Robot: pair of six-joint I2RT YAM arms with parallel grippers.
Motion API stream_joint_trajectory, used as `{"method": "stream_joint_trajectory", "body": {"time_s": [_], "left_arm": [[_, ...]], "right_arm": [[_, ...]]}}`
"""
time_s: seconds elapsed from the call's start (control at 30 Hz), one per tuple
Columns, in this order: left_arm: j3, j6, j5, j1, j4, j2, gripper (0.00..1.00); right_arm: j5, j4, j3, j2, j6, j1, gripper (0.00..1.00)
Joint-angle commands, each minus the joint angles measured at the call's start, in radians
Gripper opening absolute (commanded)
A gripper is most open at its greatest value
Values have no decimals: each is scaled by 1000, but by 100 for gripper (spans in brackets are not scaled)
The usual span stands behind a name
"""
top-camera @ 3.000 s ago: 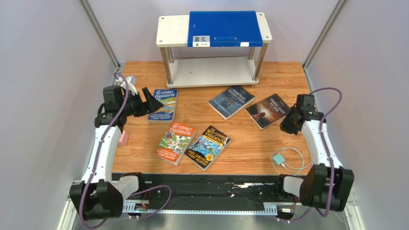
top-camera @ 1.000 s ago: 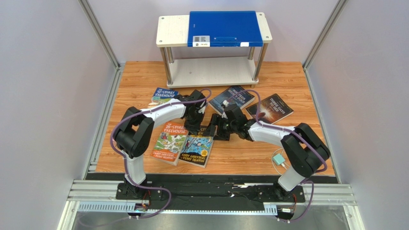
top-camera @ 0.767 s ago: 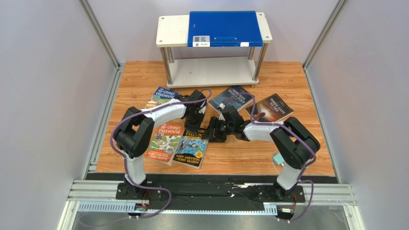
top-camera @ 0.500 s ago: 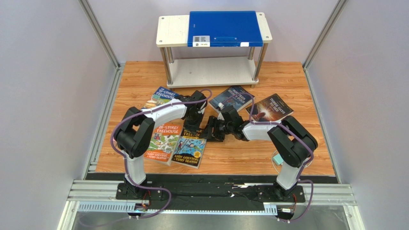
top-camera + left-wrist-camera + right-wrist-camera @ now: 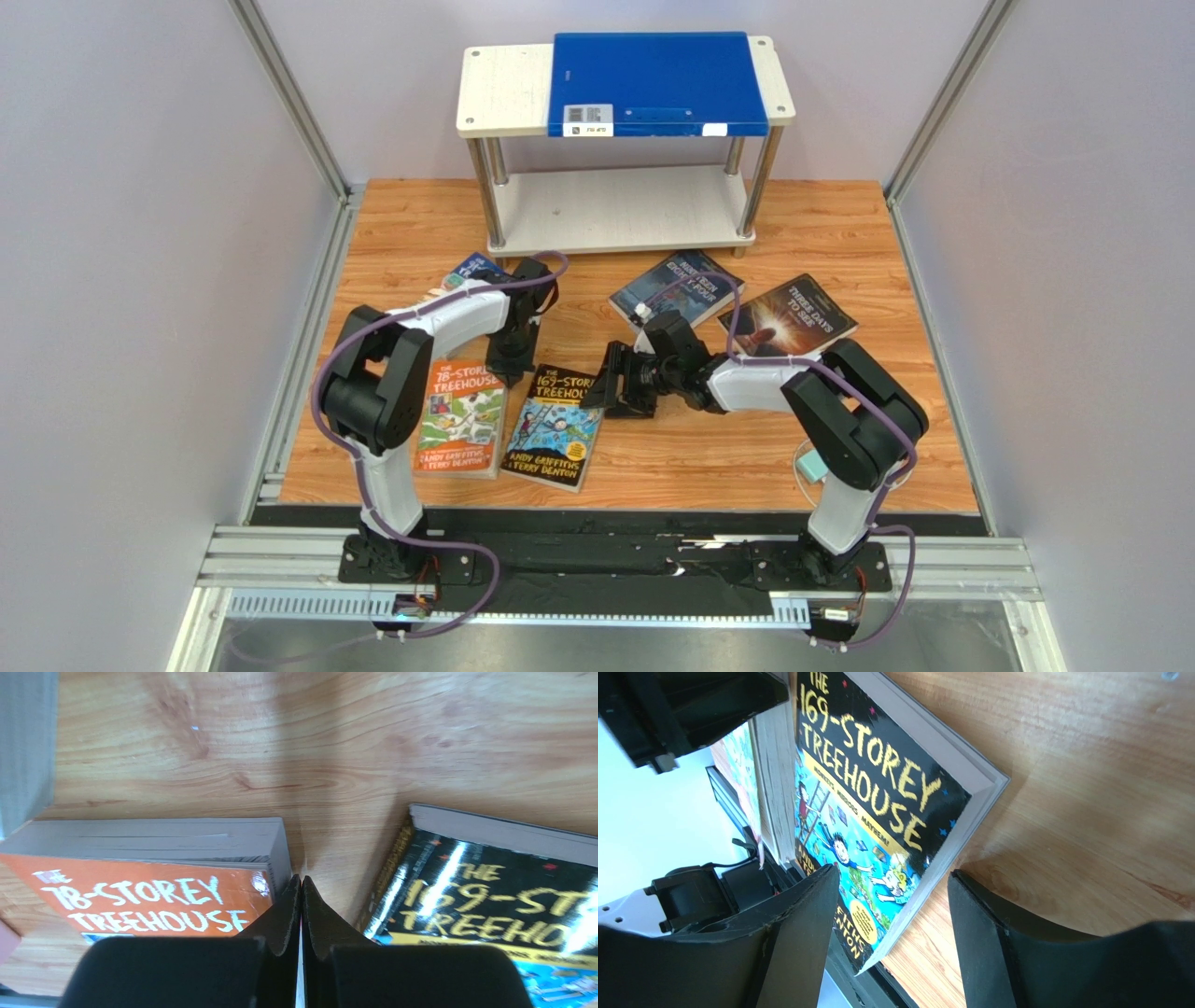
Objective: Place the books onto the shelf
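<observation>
The shelf (image 5: 512,87) stands at the back, white boards on silver posts. Five books lie on the wooden table (image 5: 730,441): a blue one (image 5: 469,266) mostly hidden by my left arm, an orange one (image 5: 460,417), a dark Treehouse one (image 5: 556,427), a navy one (image 5: 678,290) and a black-brown one (image 5: 788,312). My left gripper (image 5: 508,370) is shut and empty, its tips (image 5: 300,879) low over bare wood between the orange book (image 5: 140,896) and the dark book (image 5: 491,896). My right gripper (image 5: 606,395) is open, and the dark book's (image 5: 878,791) right edge runs between its fingers (image 5: 894,875).
A large blue folder (image 5: 657,81) lies on the shelf's top board. A white cable with a small adapter (image 5: 828,469) sits near the table's front right corner. Grey walls and metal frame posts close in both sides.
Both arms came in from the sides. In the last second my left gripper swung left off the dark book; the orange and dark books slid left and lie straighter. The right gripper stayed by the dark book.
</observation>
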Motion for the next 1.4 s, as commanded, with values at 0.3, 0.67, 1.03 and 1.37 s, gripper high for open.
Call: {"method": "stream_joint_trajectory", "body": {"time_s": [0.3,0.67,1.03,1.37], "left_arm": [[-42,0,147,-102,2,-39,0],[-9,-24,166,-136,5,-25,0],[7,-26,157,-137,-3,-21,0],[4,-24,24,-137,-36,-155,65]], "right_arm": [[-51,61,37,-12,9,52,54],[-48,196,47,-90,-7,66,53],[-25,-29,165,48,-33,71,35],[52,-155,196,-2,-94,57,0]]}}
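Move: The 169-Storey Treehouse book's middle is about 7 cm to the right of my closed left hand and 7 cm back, nearly level; the 78-Storey book's middle is some 8 cm left and 6 cm back. From my open right hand, already straddling its right edge, the 169-Storey book's middle is around 7 cm left, 4 cm back and 2 cm lower; the dark blue book is 11 cm right, 16 cm ahead. I draw my shut left fingers back about 3.5 cm and 3 cm rightward, low against the 169-Storey book's left edge, pushing it towards my right hand; they start opening at the end. My right hand eases back 2 cm, then rises about 3 cm while working left over the book, dips forward and closes on its raised right side. ##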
